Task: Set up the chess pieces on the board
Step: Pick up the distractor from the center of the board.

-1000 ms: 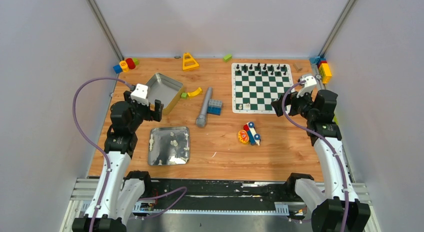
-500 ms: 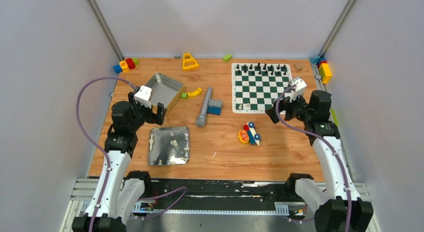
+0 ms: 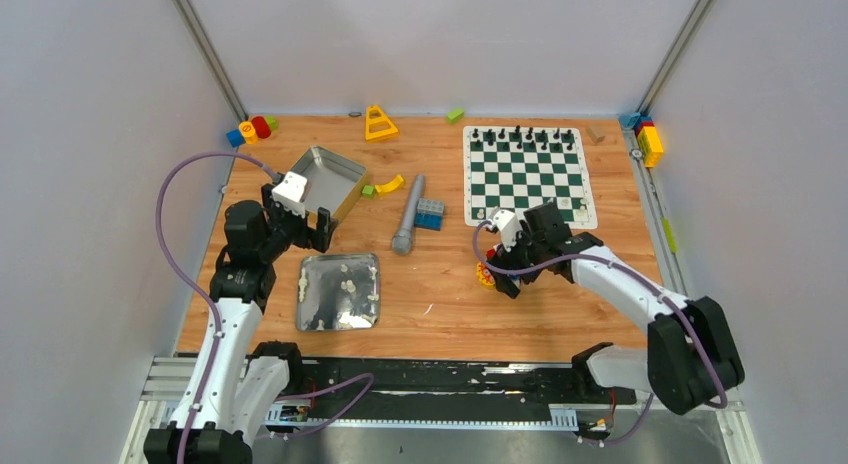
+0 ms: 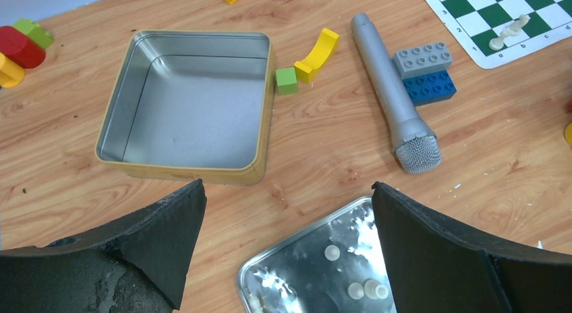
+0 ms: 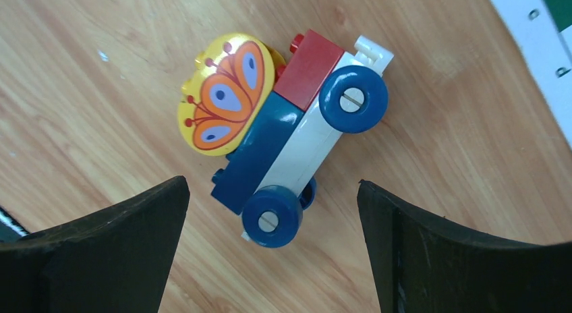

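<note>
The green and white board [image 3: 525, 174] lies at the back right, with black chess pieces [image 3: 520, 137] lined along its far edge. Two cream pieces [image 3: 484, 214] sit on its near left corner and also show in the left wrist view [image 4: 507, 34]. More cream pieces [image 4: 331, 252] lie in the shiny silver tray [image 4: 297, 272], which sits at front left [image 3: 355, 309]. My left gripper [image 4: 287, 185] hangs open above the tray's far edge, holding nothing. My right gripper [image 5: 271, 183] is open just over a toy car [image 5: 297, 131], its fingers either side and apart from it.
An open tin box [image 3: 325, 184] stands behind the tray. A grey microphone [image 3: 408, 216], a grey-and-blue block [image 3: 431, 214] and a yellow curved piece [image 3: 390, 184] lie mid-table. Coloured blocks sit at the back left [image 3: 252, 130] and back right [image 3: 648, 139] corners.
My right arm has swung from the board's right side to the left and nearer, and now hangs over the toy car. My left gripper has edged slightly to the right.
</note>
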Tool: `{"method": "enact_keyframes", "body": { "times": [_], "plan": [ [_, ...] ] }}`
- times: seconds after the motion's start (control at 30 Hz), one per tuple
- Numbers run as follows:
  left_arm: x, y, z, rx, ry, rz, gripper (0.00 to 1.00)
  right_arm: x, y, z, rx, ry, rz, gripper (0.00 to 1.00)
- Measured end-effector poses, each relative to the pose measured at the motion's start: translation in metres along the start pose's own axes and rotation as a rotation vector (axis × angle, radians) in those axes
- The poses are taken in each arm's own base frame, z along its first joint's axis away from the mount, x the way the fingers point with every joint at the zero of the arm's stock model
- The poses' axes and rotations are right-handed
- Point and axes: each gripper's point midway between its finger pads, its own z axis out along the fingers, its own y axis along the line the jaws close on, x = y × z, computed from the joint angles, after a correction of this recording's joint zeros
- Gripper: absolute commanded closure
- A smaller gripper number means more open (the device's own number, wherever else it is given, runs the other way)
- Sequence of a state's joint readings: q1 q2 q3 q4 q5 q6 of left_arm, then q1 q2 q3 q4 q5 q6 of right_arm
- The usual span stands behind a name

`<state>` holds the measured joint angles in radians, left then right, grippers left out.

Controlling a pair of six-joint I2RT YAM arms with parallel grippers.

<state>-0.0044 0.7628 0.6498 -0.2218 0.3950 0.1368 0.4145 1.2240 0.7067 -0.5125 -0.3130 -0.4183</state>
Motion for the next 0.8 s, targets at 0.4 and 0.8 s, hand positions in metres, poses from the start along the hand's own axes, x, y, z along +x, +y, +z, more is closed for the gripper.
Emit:
{"method": "enact_keyframes", "body": {
  "times": [0.4, 0.8],
  "plan": [
    [0.001, -0.003, 0.001, 0.016, 0.003, -0.002, 0.00, 0.034, -0.003, 0.026, 0.009, 0.179, -0.056, 0.50],
    [0.004, -0.004, 0.003, 0.026, 0.014, -0.008, 0.00, 0.030, -0.024, 0.012, 0.112, 0.187, -0.079, 0.81]
  ]
}}
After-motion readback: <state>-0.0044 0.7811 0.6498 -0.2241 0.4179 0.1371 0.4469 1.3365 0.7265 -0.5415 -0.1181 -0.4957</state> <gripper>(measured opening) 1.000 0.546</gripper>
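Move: The distractor, a toy car with a butterfly block, lies close under the right hand: its middle about 2 cm ahead, 1 cm left and 4 cm below. From that hand the chess board's middle is some 22 cm ahead and 5 cm right, the toy bricks about 13 cm ahead and 17 cm left, the microphone 13 cm ahead and 21 cm left, all near table height. From the left hand the distractor lies roughly 38 cm right, 5 cm back and 19 cm below. The right hand sinks about 4 cm onto the back-right end of the toy car, slipping some 1 cm right and tipping its fingers about 10 degrees nearer to straight down, while the wide-open fingers close to roughly half and pinch the car across its blue block and near wheel. Keeping that grip, it then heads back out with the toy, about 2 cm right with about 1 cm each of rise and forward travel. ##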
